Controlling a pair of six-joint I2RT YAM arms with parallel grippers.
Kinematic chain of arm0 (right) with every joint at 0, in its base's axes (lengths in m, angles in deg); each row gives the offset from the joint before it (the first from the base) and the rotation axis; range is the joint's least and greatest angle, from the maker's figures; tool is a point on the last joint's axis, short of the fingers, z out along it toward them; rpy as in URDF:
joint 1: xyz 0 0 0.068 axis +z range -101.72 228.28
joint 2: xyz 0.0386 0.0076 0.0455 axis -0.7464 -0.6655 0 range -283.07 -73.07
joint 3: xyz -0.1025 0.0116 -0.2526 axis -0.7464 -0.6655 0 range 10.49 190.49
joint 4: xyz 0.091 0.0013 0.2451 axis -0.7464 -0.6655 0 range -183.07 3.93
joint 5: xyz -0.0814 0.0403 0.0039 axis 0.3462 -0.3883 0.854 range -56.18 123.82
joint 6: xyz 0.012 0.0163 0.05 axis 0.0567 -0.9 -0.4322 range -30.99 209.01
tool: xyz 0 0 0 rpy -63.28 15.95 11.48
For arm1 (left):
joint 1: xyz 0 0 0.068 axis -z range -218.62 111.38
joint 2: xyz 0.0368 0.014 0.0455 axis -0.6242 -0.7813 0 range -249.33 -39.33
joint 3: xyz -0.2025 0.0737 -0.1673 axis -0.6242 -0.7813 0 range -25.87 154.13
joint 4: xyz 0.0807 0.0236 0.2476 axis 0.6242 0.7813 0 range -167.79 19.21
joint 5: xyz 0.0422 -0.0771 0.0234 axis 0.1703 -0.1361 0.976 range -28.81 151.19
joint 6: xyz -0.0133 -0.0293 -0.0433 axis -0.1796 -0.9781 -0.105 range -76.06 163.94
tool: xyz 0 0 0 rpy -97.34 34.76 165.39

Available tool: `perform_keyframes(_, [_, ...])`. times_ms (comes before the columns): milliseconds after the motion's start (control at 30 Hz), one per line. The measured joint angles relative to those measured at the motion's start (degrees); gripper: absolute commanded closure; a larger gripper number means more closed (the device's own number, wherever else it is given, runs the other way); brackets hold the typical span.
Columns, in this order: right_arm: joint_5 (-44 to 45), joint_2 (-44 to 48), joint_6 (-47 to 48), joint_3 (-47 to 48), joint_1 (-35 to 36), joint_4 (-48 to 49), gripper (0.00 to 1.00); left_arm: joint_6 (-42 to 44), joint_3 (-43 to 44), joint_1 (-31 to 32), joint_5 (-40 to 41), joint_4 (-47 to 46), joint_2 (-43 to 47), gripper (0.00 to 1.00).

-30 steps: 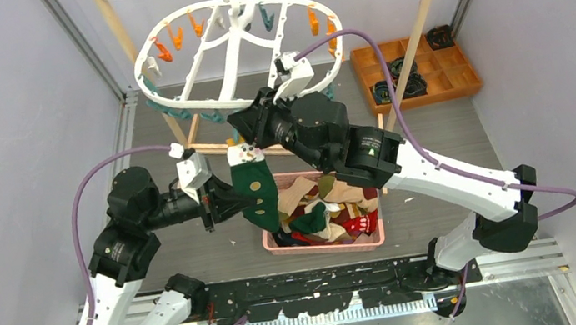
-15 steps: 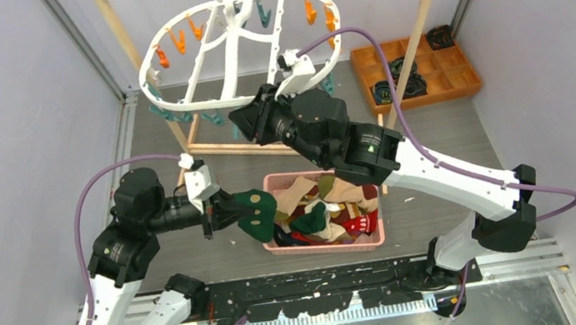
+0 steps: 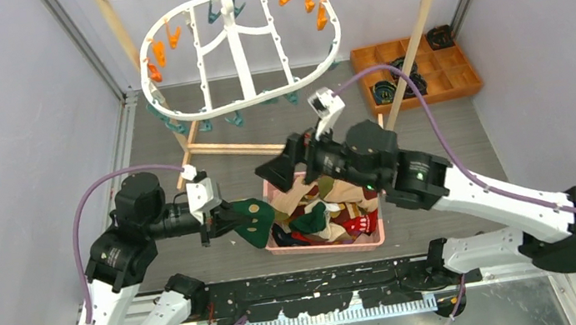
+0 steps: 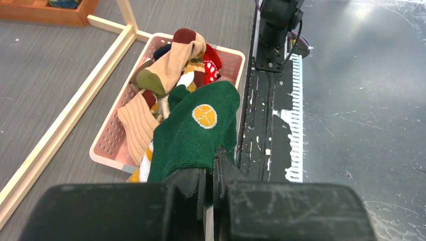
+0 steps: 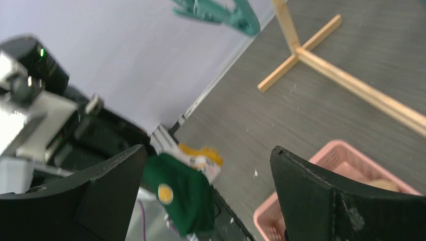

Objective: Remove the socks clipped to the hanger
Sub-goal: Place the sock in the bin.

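Note:
My left gripper (image 3: 229,221) is shut on a dark green sock (image 3: 253,222) with an orange dot, just left of the pink basket (image 3: 321,248). In the left wrist view the sock (image 4: 196,130) hangs from the left gripper (image 4: 213,168) over the basket's near corner (image 4: 108,150). Several socks (image 3: 325,212) fill the basket. My right gripper (image 3: 277,168) stands open and empty above the basket's far left corner, and the green sock (image 5: 183,193) shows between its wide fingers (image 5: 306,191). The white hanger (image 3: 236,51) hangs behind. Its orange clips (image 3: 158,53) and teal clips (image 3: 233,119) hold no sock that shows.
The wooden rack (image 3: 417,19) carries the hanger, and its base bars (image 4: 65,125) lie on the table beside the basket. An orange compartment tray (image 3: 415,70) sits at the back right. A teal clip (image 5: 221,12) dangles above the right gripper. Grey walls close both sides.
The left gripper still holds the green sock at the basket's left side. The right gripper has opened and drawn back from the hanger, which has swung away.

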Motion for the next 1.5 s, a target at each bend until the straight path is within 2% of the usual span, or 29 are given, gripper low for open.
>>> perform_keyframes(133, [-3.8, 8.0, -0.4, -10.1, 1.7, 3.7, 0.03, 0.0, 0.1, 0.0, -0.4, 0.0, -0.1, 1.00])
perform_keyframes(233, [-6.0, 9.9, 0.1, -14.6, 4.8, 7.5, 0.12, -0.6, 0.3, 0.0, -1.0, -0.1, -0.5, 1.00])
perform_keyframes(367, [-10.0, 7.6, 1.4, -16.6, 8.1, 12.2, 0.27, -0.9, 1.3, 0.0, -2.0, -0.2, -1.5, 1.00])
perform_keyframes(433, [-11.4, 6.3, 1.8, -17.5, 8.4, 14.6, 0.41, -0.9, 2.0, 0.0, -2.5, -0.1, -1.8, 1.00])
perform_keyframes(567, [-12.7, 4.8, 2.8, -18.4, 8.3, 16.8, 0.90, -0.8, 3.1, 0.0, -3.1, 0.0, -2.0, 1.00])
perform_keyframes(600, [-12.8, 4.8, 2.8, -18.4, 8.2, 17.0, 0.98, -0.7, 3.4, 0.0, -3.3, 0.1, -2.0, 1.00])
perform_keyframes(633, [-12.8, 4.8, 3.0, -18.4, 8.2, 17.0, 0.99, -0.6, 3.7, 0.0, -3.4, 0.2, -2.1, 0.98])
perform_keyframes(667, [-12.7, 4.9, 2.5, -18.4, 8.2, 17.1, 0.99, -0.6, 3.8, 0.0, -3.4, 0.3, -2.1, 0.83])
perform_keyframes(733, [-12.1, 5.3, 2.2, -18.5, 8.0, 16.8, 0.99, -0.5, 3.9, 0.0, -3.3, 0.4, -2.1, 0.11])
perform_keyframes(767, [-11.6, 5.9, 1.9, -18.7, 7.9, 16.3, 0.99, -0.3, 3.9, 0.0, -3.1, 0.4, -2.1, 0.02])
perform_keyframes(933, [-8.2, 11.6, -1.7, -19.9, 6.0, 8.5, 0.99, -0.9, 3.9, 0.0, 1.9, 2.1, -2.1, 0.00])
perform_keyframes(1100, [-6.2, 14.5, -6.8, -20.3, 2.3, -3.5, 0.99, 0.3, 2.1, -1.5, 12.9, 2.9, -3.2, 0.00])
perform_keyframes(1200, [-7.6, 13.1, -9.2, -23.6, -2.6, -6.5, 0.99, 0.9, 0.6, -7.3, 15.5, 3.1, -6.8, 0.00])
perform_keyframes(1333, [-10.6, 7.9, -10.5, -29.3, -11.1, -7.4, 0.99, 0.4, 0.8, -16.7, 14.9, 2.9, -14.0, 0.00])
perform_keyframes(1500, [-9.0, -3.0, -10.5, -32.5, -16.2, -7.0, 0.99, -0.2, 0.9, -22.6, 15.5, 3.2, -20.2, 0.00])
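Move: The left hand already holds the green sock; its middle lies roughly 5 cm to that hand's right, 1 cm back and 3 cm lower, and the sock-filled bin's middle some 17 cm right, 9 cm ahead and 26 cm below. From the empty, open right hand, the sock is about 9 cm back, 4 cm left and 8 cm down, the bin some 7 cm right, level fore and aft and 34 cm below, and the teal clips roughly 9 cm ahead, 5 cm left and 7 cm higher. The right hand, fingers open, draws back about 9 cm and sinks to the green sock beside the left fingertips, turning counter-clockwise, and pinches the sock while the left hand keeps its hold and rises slightly. The left fingers then open wide and the left hand leaves forward, down and to the left, as the right hand, still shut on the sock, carries it some 24 cm down, rightward and forward into the bin, turning back clockwise and tipping its fingers down. ##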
